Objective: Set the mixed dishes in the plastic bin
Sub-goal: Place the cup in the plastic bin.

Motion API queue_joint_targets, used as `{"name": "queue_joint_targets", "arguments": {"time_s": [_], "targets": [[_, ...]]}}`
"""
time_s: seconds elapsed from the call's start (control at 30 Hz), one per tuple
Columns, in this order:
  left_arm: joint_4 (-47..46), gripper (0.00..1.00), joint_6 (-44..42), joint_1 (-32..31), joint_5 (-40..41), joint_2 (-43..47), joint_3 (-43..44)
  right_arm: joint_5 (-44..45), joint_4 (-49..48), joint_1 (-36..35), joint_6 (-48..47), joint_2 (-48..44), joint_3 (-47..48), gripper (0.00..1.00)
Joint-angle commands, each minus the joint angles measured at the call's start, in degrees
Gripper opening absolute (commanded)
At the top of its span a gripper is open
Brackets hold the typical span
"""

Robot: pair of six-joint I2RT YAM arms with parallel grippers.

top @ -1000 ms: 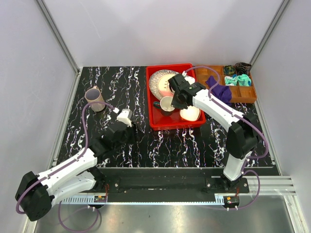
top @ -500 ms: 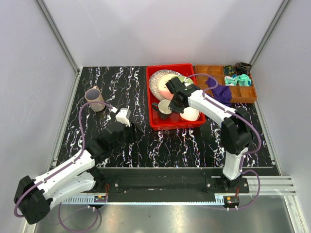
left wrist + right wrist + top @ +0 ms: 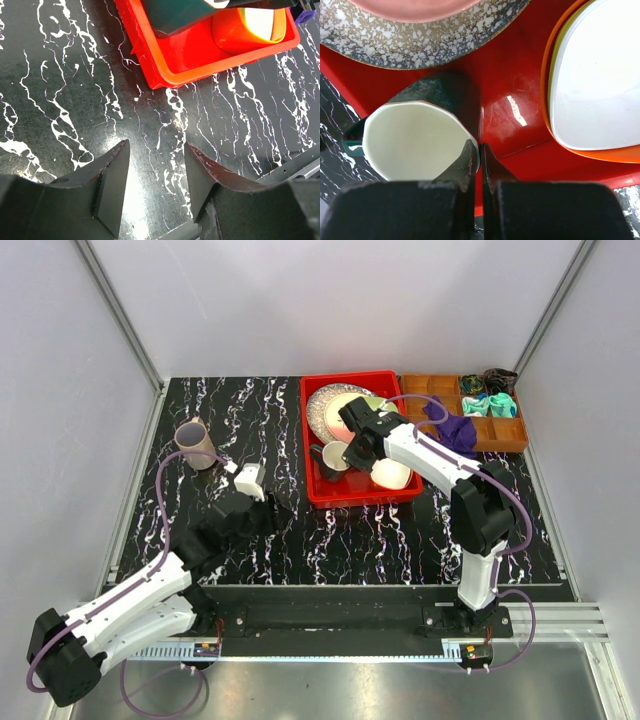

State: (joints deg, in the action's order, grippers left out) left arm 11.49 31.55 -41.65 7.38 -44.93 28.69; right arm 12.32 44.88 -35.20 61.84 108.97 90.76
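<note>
The red plastic bin (image 3: 310, 440) holds a speckled grey plate (image 3: 328, 412) with a pink plate (image 3: 415, 7) on it, an orange-white bowl (image 3: 392, 475) and a dark green mug (image 3: 330, 458). My right gripper (image 3: 350, 450) is shut on the mug's rim (image 3: 415, 142), one finger inside its white interior and one outside. The mug hangs low over the bin floor (image 3: 515, 90), beside the bowl (image 3: 600, 75). A mauve cup (image 3: 192, 440) stands on the table at far left. My left gripper (image 3: 155, 175) is open and holds nothing, above the table near the bin's front left corner (image 3: 165, 75).
A brown compartmented tray (image 3: 500, 430) sits right of the bin, with a purple cloth (image 3: 455, 430) and a teal cloth (image 3: 490, 405) in it. Grey walls enclose the black marbled table (image 3: 250, 420).
The right gripper has carried the mug a little to the left inside the bin. The left arm has shifted slightly.
</note>
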Motion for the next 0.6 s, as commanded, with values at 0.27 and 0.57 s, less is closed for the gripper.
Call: {"name": "queue_joint_targets", "arguments": {"time_s": [0.27, 0.57], "targets": [[-0.76, 0.51, -0.08, -0.19, 1.15, 1.25, 2.43, -2.03, -4.72, -0.66, 0.03, -0.33, 3.2, 0.13], [-0.68, 0.51, 0.18, -0.19, 1.06, 1.95, 1.9, -2.91, -6.83, -0.57, -0.58, -1.65, 1.0, 0.33]]}}
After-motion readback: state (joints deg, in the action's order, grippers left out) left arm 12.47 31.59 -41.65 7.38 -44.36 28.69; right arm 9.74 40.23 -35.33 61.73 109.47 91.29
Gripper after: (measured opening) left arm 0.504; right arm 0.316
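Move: The right hand still pinches the right side of the cup's rim inside the bin; the cup's middle lies about 4 cm to the hand's left, level with it fore and aft, some 5 cm below. The bowl stack stands roughly 9 cm right and 2 cm nearer the base; the plate stack's middle is about 11 cm ahead and 1 cm left. From the idle left hand the cup is some 12 cm ahead and 10 cm right. Left and slightly forward, away from the bowl stack, the right hand eases about 2 cm in all, barely creeping at first while its fingers keep their pinch on the cup rim. Then the fingers part to about a third open, one inside the cup and one outside, letting go of the rim as the hand keeps drifting left and starts to rise by about 1 cm. ##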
